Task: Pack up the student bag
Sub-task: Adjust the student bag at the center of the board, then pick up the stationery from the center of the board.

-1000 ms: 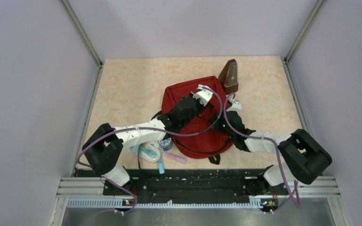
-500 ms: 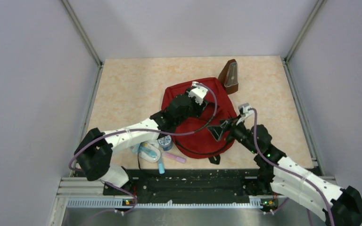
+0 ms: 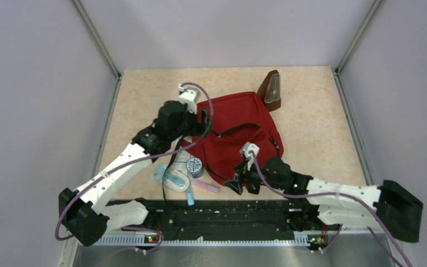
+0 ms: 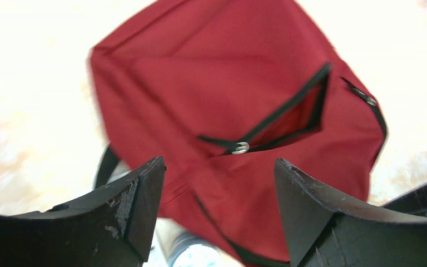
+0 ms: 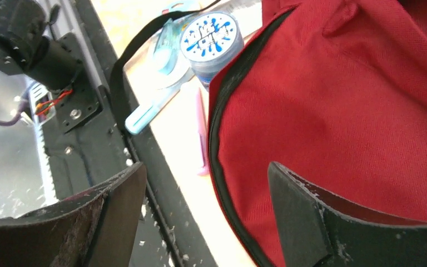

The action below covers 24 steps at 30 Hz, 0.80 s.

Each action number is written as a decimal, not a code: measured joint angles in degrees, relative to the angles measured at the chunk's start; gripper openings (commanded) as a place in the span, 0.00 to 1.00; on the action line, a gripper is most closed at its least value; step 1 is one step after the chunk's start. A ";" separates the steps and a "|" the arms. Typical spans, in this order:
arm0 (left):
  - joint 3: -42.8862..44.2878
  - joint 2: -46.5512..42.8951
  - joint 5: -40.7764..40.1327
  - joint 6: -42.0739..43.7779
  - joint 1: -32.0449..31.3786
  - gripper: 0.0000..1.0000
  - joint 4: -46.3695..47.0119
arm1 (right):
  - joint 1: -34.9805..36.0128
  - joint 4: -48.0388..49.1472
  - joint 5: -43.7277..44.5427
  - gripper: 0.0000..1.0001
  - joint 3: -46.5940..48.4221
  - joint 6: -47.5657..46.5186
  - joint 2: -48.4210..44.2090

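Observation:
The student bag (image 3: 239, 130) is a red backpack lying flat in the middle of the table, with a zipped pocket gaping open (image 4: 292, 114) and its metal zip pull (image 4: 241, 147) showing. My left gripper (image 3: 203, 119) hovers at the bag's left edge, open and holding nothing (image 4: 219, 186). My right gripper (image 3: 243, 182) is low at the bag's near edge, also open and empty (image 5: 205, 186), with the bag's black-piped rim (image 5: 222, 128) between its fingers' line of sight.
A brown metronome (image 3: 271, 90) stands behind the bag. Left of the bag's near side lie a round blue-and-white tin (image 3: 194, 167), a clear case (image 3: 169, 178), a pink pen (image 3: 205, 186) and a blue pen (image 3: 190, 196). A black strap (image 5: 125, 61) trails toward the base rail.
Both grippers opened and came off the top of the bag. The left arm swung to the bag's left side, the right drew back to its near edge. The bag's open pocket is now uncovered.

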 measured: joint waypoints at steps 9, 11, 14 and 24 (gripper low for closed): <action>-1.05 -8.87 -2.38 -0.66 13.00 0.80 -8.66 | 7.52 1.07 10.45 0.81 26.05 -3.02 31.26; -2.03 -10.36 -3.30 -0.33 15.85 0.80 -8.70 | 8.28 0.74 11.72 0.81 31.41 -3.91 36.83; -2.93 -11.47 -5.53 0.94 18.97 0.80 -8.66 | 8.52 -1.29 13.05 0.82 37.90 -5.03 43.50; -5.20 -15.63 -9.73 2.82 21.40 0.80 -8.59 | 8.57 -12.13 15.91 0.81 49.11 -7.93 56.04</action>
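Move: The tin with the blue-splash lid lies about 16 cm to the right hand's left, 7 cm ahead and 10 cm below it; the pink marker, some 12 cm left, is level with that hand. The blister pack stands 8 cm to the left of the tin and 3 cm nearer; the student bag's middle is 20 cm straight ahead of the right hand. From the left hand the tin is 8 cm back, 5 cm left and 23 cm down. The right hand, fingers still wide open, sweeps about 17 cm left and 7 or 8 cm forward to the tin, rising slightly before it sinks some 7 cm in the second half, its left-pointing fingers tipping down by over 20 degrees until the tin shows between them. Meanwhile the open left hand clears away to the left from above the bag, turning counter-clockwise by some 30 degrees. ##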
